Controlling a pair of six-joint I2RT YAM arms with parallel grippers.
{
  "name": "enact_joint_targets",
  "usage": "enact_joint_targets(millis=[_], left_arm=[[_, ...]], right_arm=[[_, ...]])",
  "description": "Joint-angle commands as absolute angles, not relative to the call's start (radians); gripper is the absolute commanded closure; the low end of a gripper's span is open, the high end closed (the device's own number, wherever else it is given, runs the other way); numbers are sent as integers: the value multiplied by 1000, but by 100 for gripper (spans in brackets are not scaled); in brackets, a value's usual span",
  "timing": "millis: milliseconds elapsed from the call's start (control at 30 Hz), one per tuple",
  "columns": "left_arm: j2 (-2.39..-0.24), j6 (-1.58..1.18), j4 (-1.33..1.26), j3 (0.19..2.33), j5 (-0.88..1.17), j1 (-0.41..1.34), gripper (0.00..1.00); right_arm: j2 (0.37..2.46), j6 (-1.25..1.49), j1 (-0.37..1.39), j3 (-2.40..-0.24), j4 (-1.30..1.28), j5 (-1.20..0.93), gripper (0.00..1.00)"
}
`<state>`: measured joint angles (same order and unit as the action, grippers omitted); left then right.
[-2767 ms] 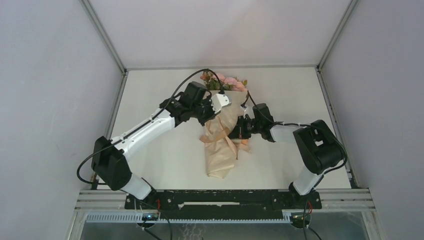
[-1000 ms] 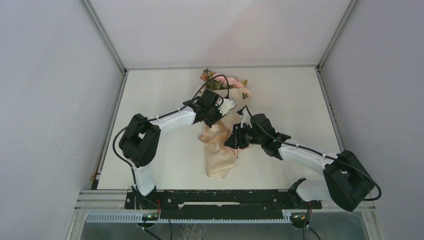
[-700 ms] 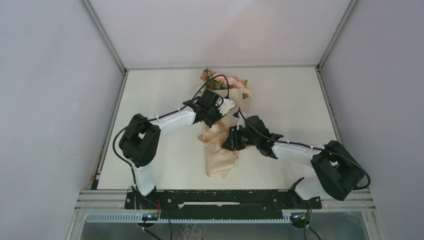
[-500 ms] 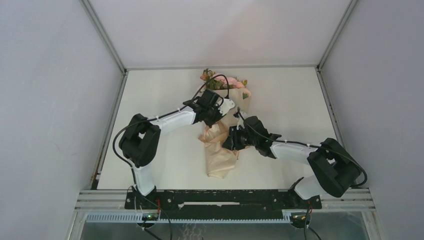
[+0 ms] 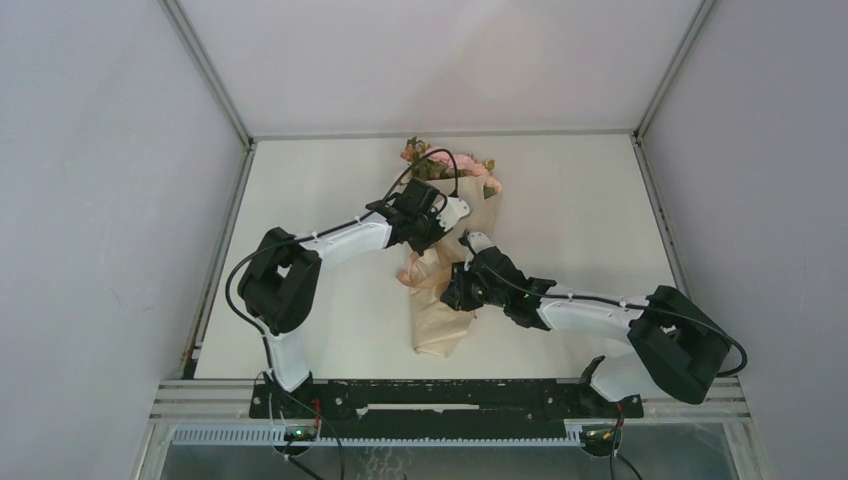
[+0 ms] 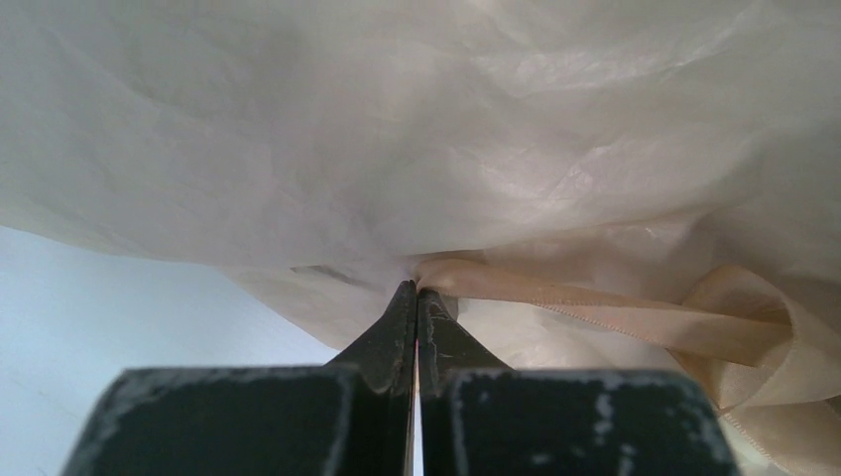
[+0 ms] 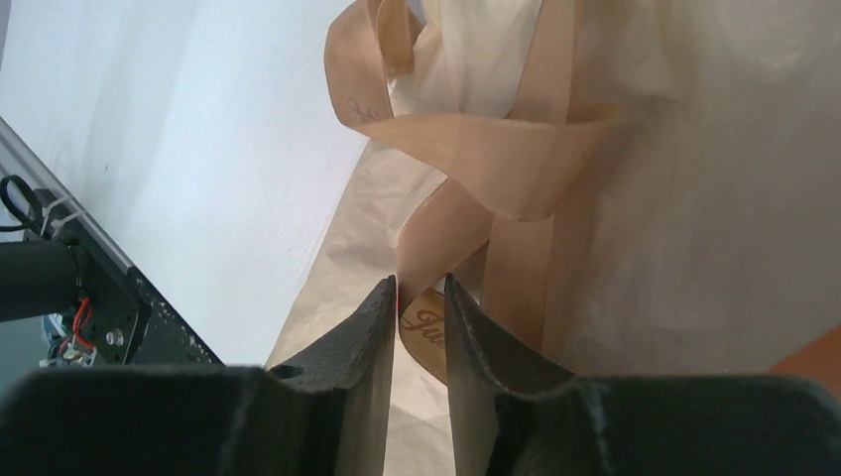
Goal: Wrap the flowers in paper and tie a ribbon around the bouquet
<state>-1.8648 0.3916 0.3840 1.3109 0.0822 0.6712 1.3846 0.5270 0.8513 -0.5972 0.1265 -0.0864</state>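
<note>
The paper [image 5: 440, 322] is rolled round the flowers [image 5: 455, 165], whose pink blooms stick out at the far end of the bundle. A peach ribbon [image 7: 476, 149] loops loosely over the bundle's middle. My left gripper [image 6: 417, 290] is shut, pinching one end of the ribbon [image 6: 615, 319] against the paper [image 6: 397, 129]. In the top view it sits at the bundle's upper part [image 5: 438, 238]. My right gripper [image 7: 420, 290] stands narrowly open at the bundle's middle [image 5: 452, 293]. A printed curl of ribbon lies between its fingers, with paper [image 7: 694, 198] showing behind the gap.
The white table [image 5: 330, 200] is walled by grey panels on three sides. The black base rail [image 5: 430, 395] runs along the near edge and shows at the lower left of the right wrist view [image 7: 99, 297]. An orange-brown patch [image 7: 813, 362] peeks from under the paper.
My right arm has swung left and nearer along the bundle, and its jaws have opened a little round the ribbon curl. The left arm has not moved since a second ago.
</note>
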Motion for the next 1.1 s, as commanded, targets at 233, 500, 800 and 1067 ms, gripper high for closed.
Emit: enact_joint_targets(millis=[233, 500, 800, 1067], left_arm=[[-1860, 381, 382, 1321, 100, 674, 100], [-1868, 380, 398, 1338, 97, 673, 100], [-1776, 352, 443, 1357, 144, 604, 100], [-1686, 496, 632, 1255, 82, 496, 100]], right_arm=[[1463, 576, 848, -603, 268, -76, 72], [1517, 572, 845, -624, 216, -46, 85], [1315, 477, 752, -573, 83, -346, 100], [1018, 492, 409, -380, -27, -543, 100]])
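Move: The ribbon strand for the right fingers to shut on runs just below their open tips, about 1 cm ahead and 3 cm down. The ribbon crossing on the paper is some 4 cm ahead of the right hand; the paper's lower end lies about 11 cm back and 4 cm left of that hand. From the left hand, already gripping the other ribbon end, the strand is about 9 cm back, 7 cm right and 3 cm lower; the ribbon crossing is some 6 cm back and 7 cm right. Lower the right gripper about 3 cm onto the ribbon strand between its open fingers and shut them to pinch it, then draw it up and to the right, nearly 6 cm each way. Keep the left gripper shut on its ribbon end, almost still until the right has its hold, then pull it about 6 cm left, away from the ribbon crossing. ##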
